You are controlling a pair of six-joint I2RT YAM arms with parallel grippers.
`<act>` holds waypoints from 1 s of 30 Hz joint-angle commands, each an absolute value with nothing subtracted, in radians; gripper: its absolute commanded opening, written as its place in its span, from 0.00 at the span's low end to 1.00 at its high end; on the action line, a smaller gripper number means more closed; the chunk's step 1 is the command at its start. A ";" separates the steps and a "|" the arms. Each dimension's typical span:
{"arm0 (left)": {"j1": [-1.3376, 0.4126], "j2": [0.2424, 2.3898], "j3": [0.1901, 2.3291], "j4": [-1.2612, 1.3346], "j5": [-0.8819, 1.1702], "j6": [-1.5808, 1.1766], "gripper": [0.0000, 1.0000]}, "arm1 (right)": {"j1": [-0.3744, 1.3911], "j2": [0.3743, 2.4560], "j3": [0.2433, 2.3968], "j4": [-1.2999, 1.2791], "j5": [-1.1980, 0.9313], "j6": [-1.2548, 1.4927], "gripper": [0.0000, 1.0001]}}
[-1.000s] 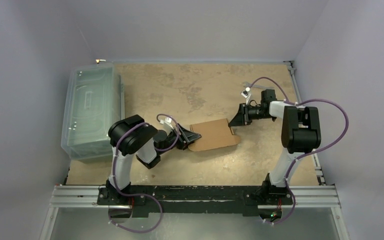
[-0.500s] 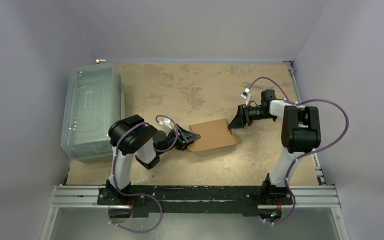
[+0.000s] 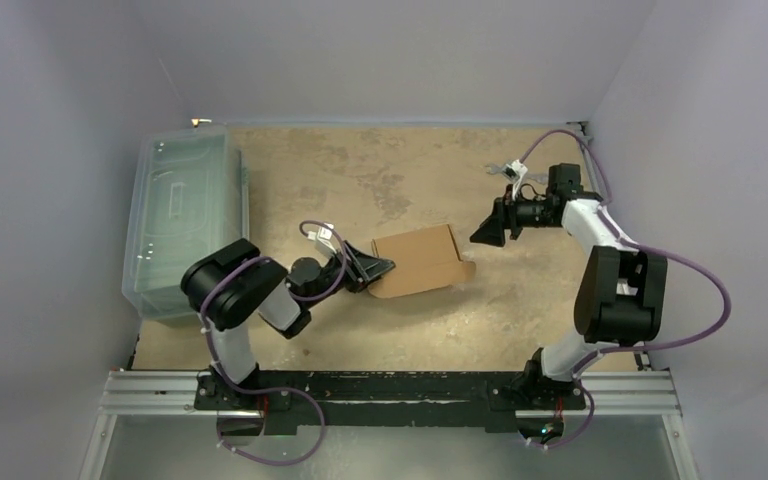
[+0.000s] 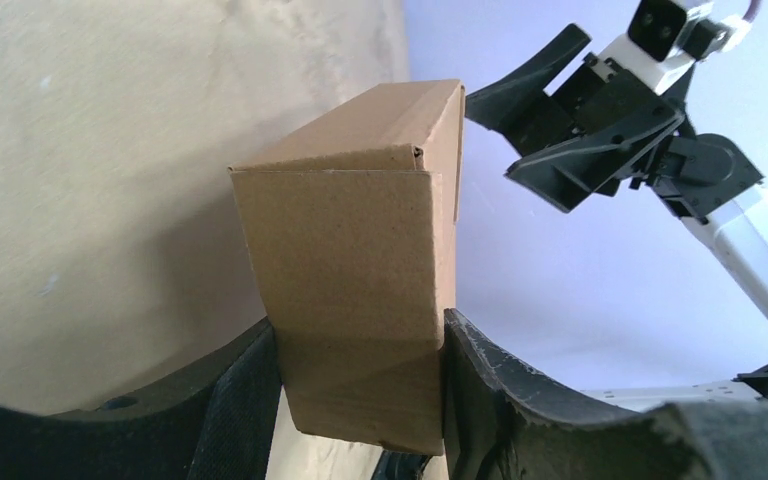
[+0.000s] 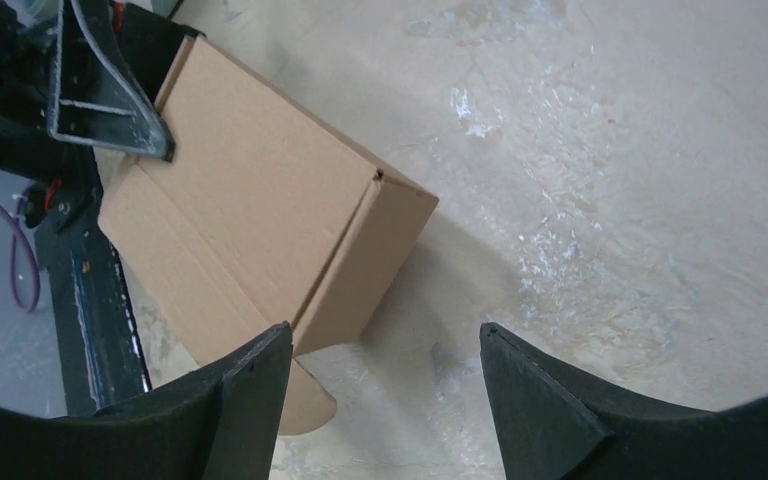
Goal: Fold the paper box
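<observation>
The paper box (image 3: 420, 260), plain brown cardboard and closed into a small rectangular block, is held up just above mid-table with a rounded tab sticking out at its near edge. My left gripper (image 3: 372, 272) is shut on the box's left end; in the left wrist view both fingers press the sides of the paper box (image 4: 360, 270). My right gripper (image 3: 487, 228) hovers to the right of the box, open and apart from it. The right wrist view looks down on the paper box (image 5: 260, 230) beyond the spread right gripper (image 5: 385, 345).
A large clear plastic bin (image 3: 182, 222) stands along the table's left edge. Grey walls close off the back and both sides. A metal rail (image 3: 390, 392) with the arm bases runs along the near edge.
My right gripper let go of the box's right end, opened wide and drew back up and to the right. The left gripper has kept its grip, and the box has tilted and shifted slightly.
</observation>
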State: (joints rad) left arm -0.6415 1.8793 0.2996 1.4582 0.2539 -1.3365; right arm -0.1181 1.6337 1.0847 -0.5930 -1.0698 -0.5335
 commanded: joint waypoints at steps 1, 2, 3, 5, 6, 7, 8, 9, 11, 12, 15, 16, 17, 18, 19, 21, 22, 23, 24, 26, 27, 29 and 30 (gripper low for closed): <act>-0.634 1.711 0.298 1.346 0.206 -1.218 0.04 | -0.116 1.556 1.115 -0.655 -1.140 -0.670 0.72; -0.634 1.678 0.303 1.295 0.196 -1.198 0.04 | -0.116 1.535 1.112 -0.668 -1.157 -0.708 0.73; -0.635 1.643 0.308 1.245 0.188 -1.182 0.04 | -0.116 1.516 1.110 -0.692 -1.178 -0.767 0.73; -0.635 1.584 0.322 1.150 0.172 -1.147 0.03 | -0.115 1.475 1.103 -0.717 -1.206 -0.835 0.74; -0.635 1.557 0.331 1.102 0.166 -1.127 0.03 | -0.115 1.453 1.098 -0.728 -1.222 -0.874 0.75; -0.635 1.533 0.343 1.053 0.161 -1.102 0.03 | -0.115 1.433 1.097 -0.754 -1.239 -0.927 0.76; -0.634 1.508 0.357 1.000 0.155 -1.079 0.03 | -0.115 1.407 1.096 -0.775 -1.247 -0.968 0.78; -0.634 1.487 0.370 0.951 0.150 -1.055 0.03 | -0.115 1.390 1.091 -0.766 -1.251 -0.971 0.79; -0.634 1.444 0.397 0.856 0.137 -1.002 0.03 | -0.116 1.364 1.082 -0.750 -1.250 -0.967 0.81; -0.634 1.425 0.416 0.785 0.124 -0.975 0.03 | -0.116 1.352 1.077 -0.743 -1.246 -0.968 0.82; -0.635 1.372 0.443 0.681 0.103 -0.943 0.03 | -0.109 1.308 1.062 -0.773 -1.229 -1.056 0.86; -0.634 1.363 0.451 0.661 0.104 -0.943 0.02 | -0.098 1.287 1.054 -0.781 -1.215 -1.097 0.88; -0.635 1.358 0.463 0.636 0.104 -0.946 0.01 | -0.079 1.260 1.043 -0.770 -1.192 -1.127 0.90; -0.634 1.355 0.472 0.615 0.106 -0.951 0.01 | -0.051 1.233 1.022 -0.735 -1.162 -1.131 0.92; -0.634 1.353 0.477 0.607 0.109 -0.963 0.01 | -0.016 1.203 1.006 -0.692 -1.115 -1.124 0.94; -0.634 1.350 0.480 0.599 0.113 -1.000 0.00 | 0.102 1.149 0.973 -0.584 -0.999 -1.079 0.99; -0.633 1.348 0.483 0.594 0.116 -1.020 0.00 | 0.152 1.127 0.959 -0.536 -0.949 -1.068 0.99; -0.633 1.346 0.483 0.593 0.121 -1.041 0.00 | 0.193 1.112 0.949 -0.503 -0.916 -1.071 0.99; -0.632 1.343 0.483 0.592 0.125 -1.063 0.00 | 0.235 1.102 0.944 -0.477 -0.887 -1.068 0.99; -0.631 1.338 0.485 0.591 0.127 -1.103 0.00 | 0.314 1.104 0.946 -0.441 -0.814 -1.052 0.99; -0.630 1.336 0.486 0.588 0.127 -1.124 0.00 | 0.349 1.109 0.948 -0.429 -0.765 -1.050 0.99; -0.629 1.335 0.498 0.563 0.124 -1.163 0.00 | 0.412 1.111 0.935 -0.388 -0.699 -1.035 0.99; -0.628 1.337 0.509 0.541 0.121 -1.185 0.00 | 0.440 1.104 0.918 -0.361 -0.664 -1.036 0.99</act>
State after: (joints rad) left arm -0.6392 1.3701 0.4507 0.5648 0.1226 -1.0832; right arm 0.3534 1.1114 0.9478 -0.5007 -0.8600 -1.0496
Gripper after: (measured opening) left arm 0.515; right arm 0.987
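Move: The left hand keeps the box gripped by its left end, clear of the table, with the box's middle about 8 cm to its right and 2 cm farther out. For the right hand, empty and partly open, that middle lies about 12 cm to the left, 3 cm back and 5 cm lower. The rounded flap tab is nearer, some 4 cm left, 5 cm back and 6 cm below the right hand; the wrench lies about 14 cm ahead of it, 7 cm to its right and 12 cm down. The right hand first climbs about 8 cm while drawing back, then swings some 9 cm left and farther back to a place above the box's right end, rolling about 60 degrees about its own pointing line (counter-clockwise seen from behind the fingers) and spreading its fingers wide without visible contact. The left hand keeps its pinch on the box's left end, lifts it about 4 cm before easing down a little, drifts about 2 cm left and tilts it roughly 20 degrees so that the right side dips. ##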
